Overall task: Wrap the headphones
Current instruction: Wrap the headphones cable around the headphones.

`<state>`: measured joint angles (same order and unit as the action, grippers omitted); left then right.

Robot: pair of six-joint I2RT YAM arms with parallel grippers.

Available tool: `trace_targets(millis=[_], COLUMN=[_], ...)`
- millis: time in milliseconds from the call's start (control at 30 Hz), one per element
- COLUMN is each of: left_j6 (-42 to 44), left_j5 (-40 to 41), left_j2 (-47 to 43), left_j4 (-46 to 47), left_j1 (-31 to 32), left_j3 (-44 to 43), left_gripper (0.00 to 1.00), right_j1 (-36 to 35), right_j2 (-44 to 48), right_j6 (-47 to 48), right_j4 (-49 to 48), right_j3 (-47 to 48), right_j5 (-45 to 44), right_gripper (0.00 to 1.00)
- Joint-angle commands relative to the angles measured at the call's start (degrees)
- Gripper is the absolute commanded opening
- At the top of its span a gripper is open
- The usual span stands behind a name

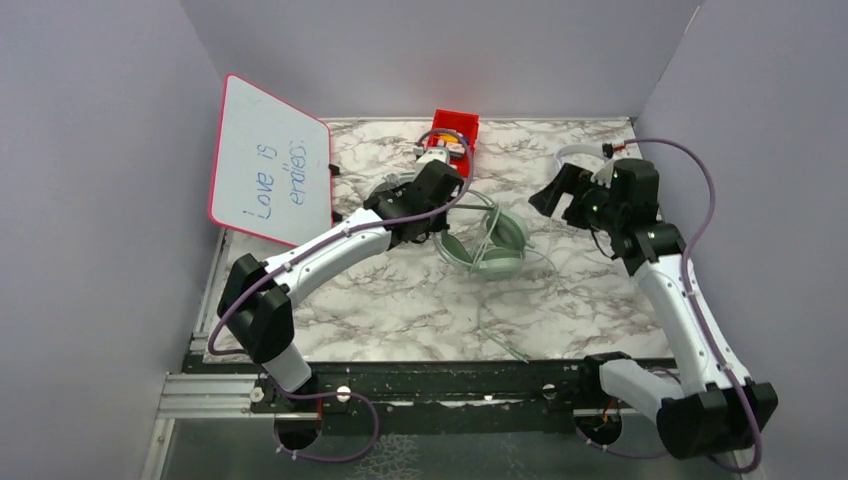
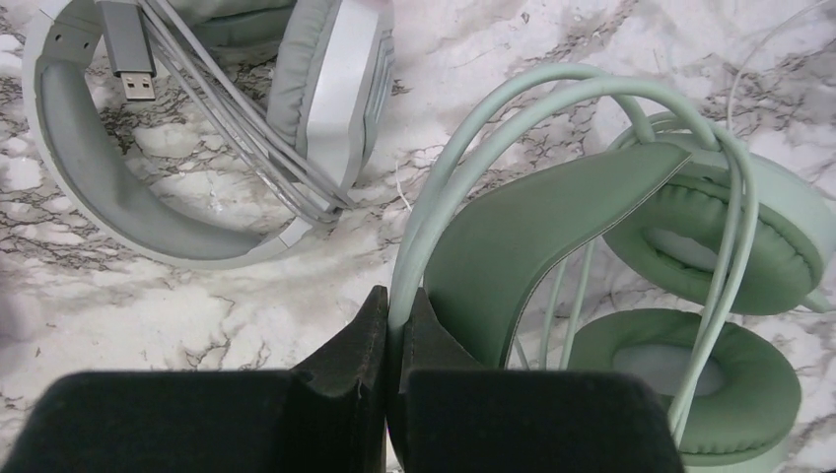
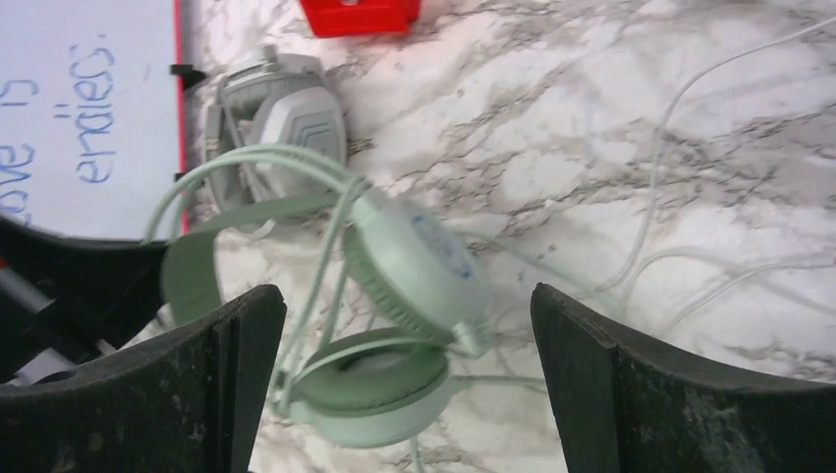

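The mint-green headphones are held up over the table's middle, earcups at the right in the left wrist view. My left gripper is shut on their thin mint wire headband. Their thin cable trails loose toward the front edge. The grey-white headphones lie just left of them, with cable and USB plug bundled across them; my left arm mostly hides them in the top view. My right gripper is open and empty, hovering above and to the right of the mint headphones. The small white headphones sit at the back right, partly behind my right arm.
A red-framed whiteboard leans against the left wall. A red box stands at the back middle. Grey walls close in the left, back and right. Loose cable loops lie on the marble to the right of the mint headphones.
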<state>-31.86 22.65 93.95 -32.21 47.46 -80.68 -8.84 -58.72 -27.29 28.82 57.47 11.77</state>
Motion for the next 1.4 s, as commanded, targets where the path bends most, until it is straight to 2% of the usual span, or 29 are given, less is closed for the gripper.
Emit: trace_targets(millis=[0, 200, 333, 400, 433, 500, 600, 767, 933, 1133, 1233, 1367], left_j6=[-1.6, -3.1, -3.6, -3.9, -4.0, -4.1, -4.3, -4.5, -4.9, -5.0, -5.3, -5.5], left_j5=[-11.7, -22.1, -26.1, -26.3, -26.5, -27.3, -28.2, -28.7, -30.0, -31.1, -31.9, -33.3], left_j2=[-6.5, -10.5, -11.7, -12.6, -12.7, -12.9, -13.1, -14.8, -16.5, -17.6, -18.1, -18.5], left_j4=[5.3, 6.3, 7.3, 8.1, 8.4, 8.9, 9.4, 10.4, 11.2, 11.8, 12.3, 13.2], left_j1=[-4.3, -9.7, -12.0, -12.4, -12.6, -12.8, -12.9, -13.0, -13.3, -13.4, -13.5, -13.5], left_j3=[-0.2, 1.0, 2.2, 2.8, 3.0, 3.0, 3.0, 3.9, 4.4, 4.9, 5.2, 5.7], left_gripper=[0.00, 0.00, 0.00, 0.00, 0.00, 0.00, 0.00, 0.00, 0.00, 0.00, 0.00, 0.00], right_j1=[7.0, 17.5, 17.8, 17.9, 17.8, 16.6, 16.1, 15.8, 14.7, 13.9, 13.5, 13.3], right_j2=[-9.3, -13.3, -20.0, -20.9, -20.1, -18.0, -19.3, -25.8, -30.6, -33.8, -35.7, -37.3], right_j6=[6.3, 2.6, 0.3, -6.5, -13.2, -27.6, -35.1, -39.1, -44.3, -47.9, -48.7, -50.1], right_j4=[2.9, -2.6, -1.0, -2.9, -5.1, -0.7, 5.1, 8.3, 9.3, 10.1, 9.7, 6.8], right_j3=[1.9, -3.2, -5.0, -7.8, -9.9, -12.4, -12.1, -8.8, -7.3, -5.5, -5.6, -7.4], right_j5=[9.2, 23.3, 30.8, 34.5, 34.2, 23.8, 16.4, 11.5, 11.2, 7.6, 7.3, 7.2], right_gripper=[1.00, 1.00, 0.98, 0.95, 0.95, 0.92, 0.89, 0.85, 0.66, 0.62, 0.48, 0.38])
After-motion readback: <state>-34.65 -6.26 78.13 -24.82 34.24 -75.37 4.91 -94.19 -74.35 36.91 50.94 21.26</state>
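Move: The stretch of green headphone cable that the right hand goes for lies almost straight below it, some 22 cm down, about 2 cm back and 1 cm to its right. The held green earcups are some 11 cm to its left, level fore-and-aft and 13 cm lower; the white headphones lie 17 cm ahead and 7 cm right, on the table. From the left hand that cable stretch is about 24 cm right, 5 cm back and 17 cm down; the grey headphones lie 7 cm ahead, 6 cm left and 14 cm below. Still pinching the green headband and its cable strands, the left hand raises the headphones about 10 cm, drifting slightly left and rolling so its right side comes up. Meanwhile the right hand swings briefly forward and right, then back, while dropping some 20 cm to the loose cable; it tips its fingers down, twists clockwise and narrows them from wide open to under half, with contact not clear. ##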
